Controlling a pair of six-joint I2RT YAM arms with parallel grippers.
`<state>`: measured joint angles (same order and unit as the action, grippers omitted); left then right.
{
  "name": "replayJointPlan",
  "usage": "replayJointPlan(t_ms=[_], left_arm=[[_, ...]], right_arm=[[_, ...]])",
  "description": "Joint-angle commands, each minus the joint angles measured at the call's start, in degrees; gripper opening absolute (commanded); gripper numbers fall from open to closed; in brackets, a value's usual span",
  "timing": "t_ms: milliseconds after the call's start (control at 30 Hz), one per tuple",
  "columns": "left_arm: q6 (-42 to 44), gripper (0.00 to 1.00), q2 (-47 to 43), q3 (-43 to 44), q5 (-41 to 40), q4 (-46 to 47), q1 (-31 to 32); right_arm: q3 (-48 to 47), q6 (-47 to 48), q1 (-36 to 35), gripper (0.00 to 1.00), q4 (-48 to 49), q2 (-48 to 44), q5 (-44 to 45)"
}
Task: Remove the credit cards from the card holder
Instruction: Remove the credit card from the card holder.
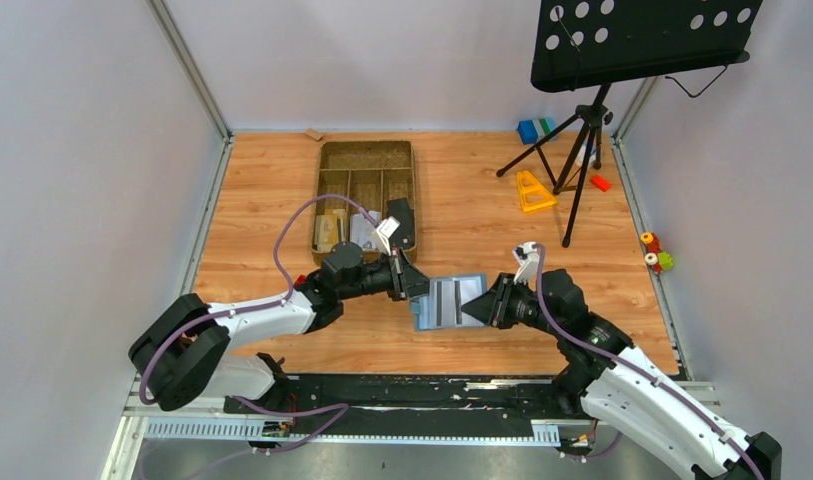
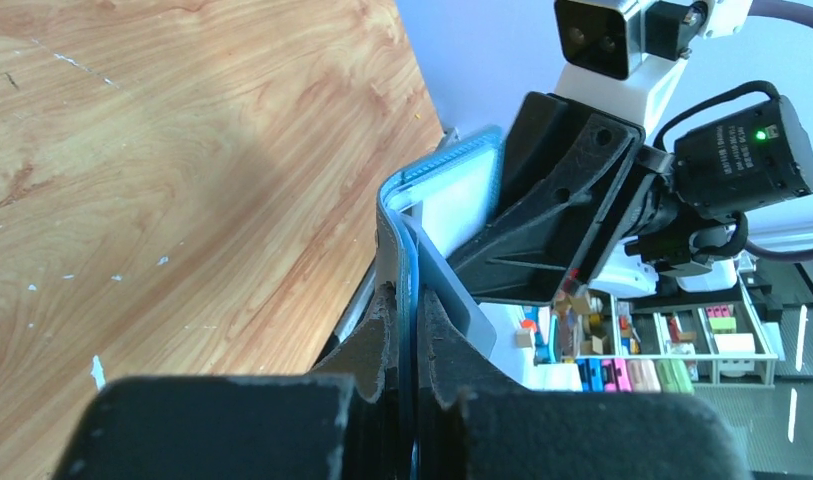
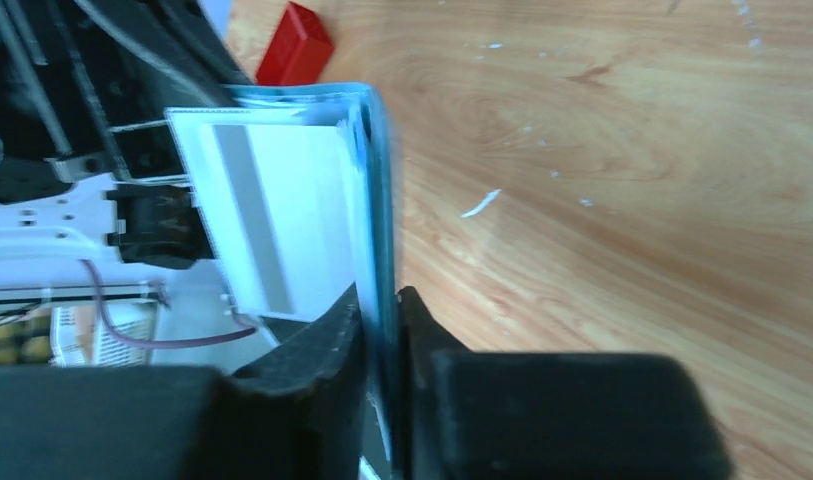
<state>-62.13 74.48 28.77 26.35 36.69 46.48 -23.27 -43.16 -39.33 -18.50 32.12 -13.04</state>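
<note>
The slate-blue card holder (image 1: 469,290) hangs open above the table, held between both arms. My left gripper (image 1: 417,285) is shut on its left flap; in the left wrist view the blue edge (image 2: 402,240) runs down between the closed fingers (image 2: 382,330). My right gripper (image 1: 487,302) is shut on the right flap (image 3: 382,190). A white credit card (image 3: 272,200) with a grey stripe lies against the inside of that flap. Its near edge runs down into the same pinch of the right gripper (image 3: 382,300). Whether the fingers catch the card too, I cannot tell.
A brown divided tray (image 1: 322,190) stands behind the left arm with flat items in its near compartments. A black music stand's tripod (image 1: 582,130), a yellow triangle (image 1: 532,190) and a blue-green block (image 1: 532,130) are at the back right. A red block (image 3: 294,45) lies under the left arm.
</note>
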Motion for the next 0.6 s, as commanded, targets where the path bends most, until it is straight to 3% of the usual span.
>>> replayJointPlan(t_ms=[0, 33, 133, 200, 333, 400, 567], left_arm=[[0.4, 0.04, -2.5, -0.6, 0.1, 2.2, -0.7], [0.8, 0.1, -3.1, -0.9, -0.2, 1.5, -1.0], [1.2, 0.28, -5.0, -2.4, -0.5, 0.8, -2.3], [1.2, 0.48, -6.8, -3.8, -0.3, 1.0, -3.4], [2.1, 0.75, -11.8, -6.8, -0.1, -1.8, -6.0], [3.7, 0.96, -14.7, -7.2, -0.1, -5.1, -6.7], [7.0, 1.0, -24.5, -8.0, -6.8, -17.2, -9.0]], right_arm=[[-0.7, -0.6, 0.3, 0.05, 3.3, -0.6, -1.8], [-0.9, -0.6, 0.3, 0.01, 2.6, -0.6, -1.3], [-0.9, -0.7, 0.6, 0.0, 1.7, -1.0, -0.6], [-0.7, -1.1, 0.7, 0.0, 1.8, -1.4, -0.4], [-0.6, -1.6, 0.9, 0.0, 2.3, -2.1, -0.1], [-0.8, -1.8, 0.9, 0.0, 2.8, -2.2, -0.2], [-1.6, -2.5, 0.9, 0.0, 4.5, -2.2, -0.7]])
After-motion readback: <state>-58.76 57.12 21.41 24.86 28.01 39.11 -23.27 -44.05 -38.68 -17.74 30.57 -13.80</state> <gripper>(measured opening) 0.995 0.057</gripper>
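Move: The open card holder hangs between the hands, its middle about 6 cm to the right of the left hand and 2 cm nearer, at roughly its height; the left fingers still pinch its left edge. From the right hand the middle lies some 5 cm left and 1 cm ahead, also about level. From the left hand, the compartment box is roughly 20 cm ahead, 14 cm left and 15 cm down, and the dark case in it about 16 cm ahead, 5 cm left. Leftward, away from the card holder, the left hand backs off about 6 cm after its fingers spread from shut to wide open and let go of the left edge, swinging slightly counter-clockwise. Just before, the right fingers close the rest of the way onto the right part of the holder and keep it pinched, that hand staying nearly in place with only a rise of about 1 cm. ##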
